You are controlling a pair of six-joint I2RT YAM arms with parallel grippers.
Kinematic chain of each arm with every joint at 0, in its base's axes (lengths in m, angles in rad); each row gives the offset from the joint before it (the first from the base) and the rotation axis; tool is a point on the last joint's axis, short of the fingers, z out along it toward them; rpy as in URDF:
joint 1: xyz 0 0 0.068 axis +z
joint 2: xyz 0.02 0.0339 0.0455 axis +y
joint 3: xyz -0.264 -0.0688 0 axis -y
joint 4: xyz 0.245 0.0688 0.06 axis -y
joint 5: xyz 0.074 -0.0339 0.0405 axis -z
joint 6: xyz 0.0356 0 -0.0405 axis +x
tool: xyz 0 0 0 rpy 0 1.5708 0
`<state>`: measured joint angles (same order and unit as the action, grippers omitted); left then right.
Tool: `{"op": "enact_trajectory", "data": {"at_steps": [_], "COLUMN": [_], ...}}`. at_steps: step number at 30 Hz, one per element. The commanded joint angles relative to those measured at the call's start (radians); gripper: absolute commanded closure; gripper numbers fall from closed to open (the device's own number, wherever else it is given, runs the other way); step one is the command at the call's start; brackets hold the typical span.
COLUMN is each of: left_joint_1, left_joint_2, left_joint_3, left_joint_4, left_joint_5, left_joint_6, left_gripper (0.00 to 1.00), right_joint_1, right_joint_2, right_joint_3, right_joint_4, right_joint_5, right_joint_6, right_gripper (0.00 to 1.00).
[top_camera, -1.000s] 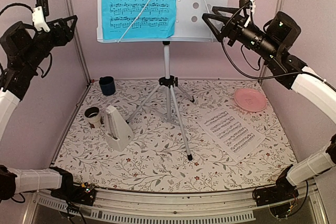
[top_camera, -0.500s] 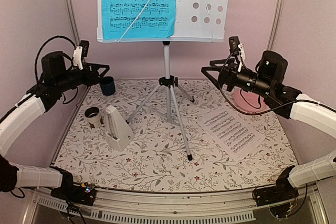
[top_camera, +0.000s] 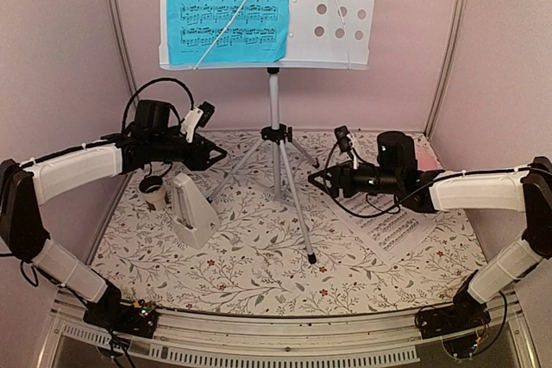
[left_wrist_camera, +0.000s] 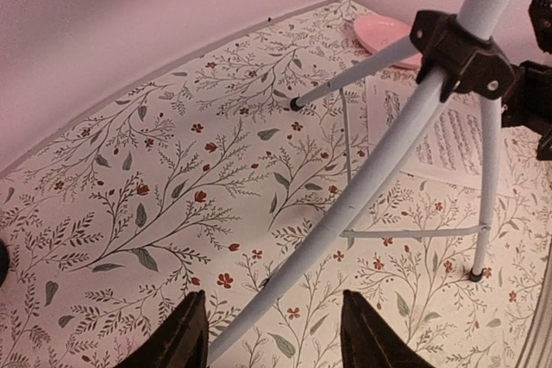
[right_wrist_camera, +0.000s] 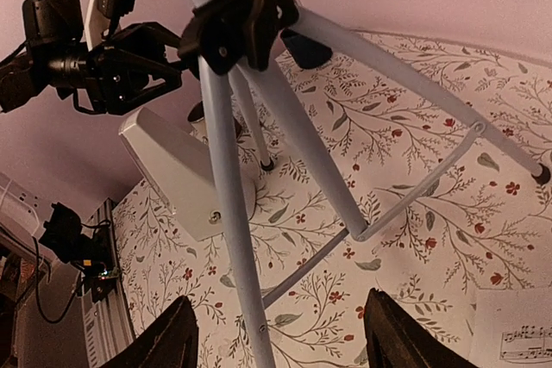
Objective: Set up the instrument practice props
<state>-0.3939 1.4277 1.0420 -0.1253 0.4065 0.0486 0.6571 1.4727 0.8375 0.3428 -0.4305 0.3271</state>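
Note:
The pale perforated music stand (top_camera: 332, 6) stands on its silver tripod (top_camera: 275, 109) at the back centre. The bright blue music sheet (top_camera: 228, 6) rests on its desk. The white music sheet (top_camera: 388, 221) lies flat on the table to the right. The white metronome (top_camera: 191, 210) stands left of the tripod. My left gripper (top_camera: 216, 154) hangs low, left of the tripod and open. In the left wrist view a tripod leg (left_wrist_camera: 362, 187) runs between its jaws (left_wrist_camera: 276, 342). My right gripper (top_camera: 317, 180) is open right of the tripod. Another leg (right_wrist_camera: 228, 213) stands just ahead of its jaws (right_wrist_camera: 280, 338).
A pink plate (top_camera: 427, 161) sits at the back right, partly behind my right arm. A small pale cup (top_camera: 152, 187) stands beside the metronome. Pink walls close in the floral table on three sides. The tripod's thin cross braces (right_wrist_camera: 414, 196) span low between the legs.
Both arms have come down from beside the stand's desk to low positions either side of the tripod. Both sets of jaws have narrowed a little.

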Motion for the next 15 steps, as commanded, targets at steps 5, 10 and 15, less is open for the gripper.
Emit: {"op": "enact_trajectory", "data": {"at_steps": [5,10,15], "left_joint_1": [-0.066,-0.09,-0.1], "left_joint_2": [0.159,0.227,0.272], "left_joint_3": [0.108,0.136,0.159], "left_joint_4": [-0.073,-0.104,-0.113], "left_joint_5": [-0.066,-0.12,-0.129], "left_joint_6": [0.128,0.17,0.184], "left_gripper": [0.5,0.61,0.71], "right_joint_1": [0.065,0.111,0.132], "right_joint_2": [0.122,0.208,0.269], "right_joint_3": [-0.02,-0.017,-0.008], "right_joint_4": [0.09,0.119,0.144], "right_joint_5": [-0.041,-0.027,-0.014], "right_joint_6": [0.055,0.064,0.076], "right_gripper": [0.32,0.33,0.35]}}
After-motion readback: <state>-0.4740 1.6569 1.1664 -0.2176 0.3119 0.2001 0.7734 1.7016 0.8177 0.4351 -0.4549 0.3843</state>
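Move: The left hand goes for the left tripod leg, its grip spot about 2 cm ahead, 4 to the right and 8 below; the metronome stands some 8 cm left of that hand, 4 back and 14 below. The right hand goes for the front leg, roughly 5 cm back, 5 left and 11 below; the tripod hub is about 9 cm ahead of the right hand, 8 left and 4 above, and the loose white sheet some 17 right, 3 ahead and 21 below. Both hands sink to their tripod legs, left about 7 cm, closing partway, right 9 cm and leftward, staying open. ##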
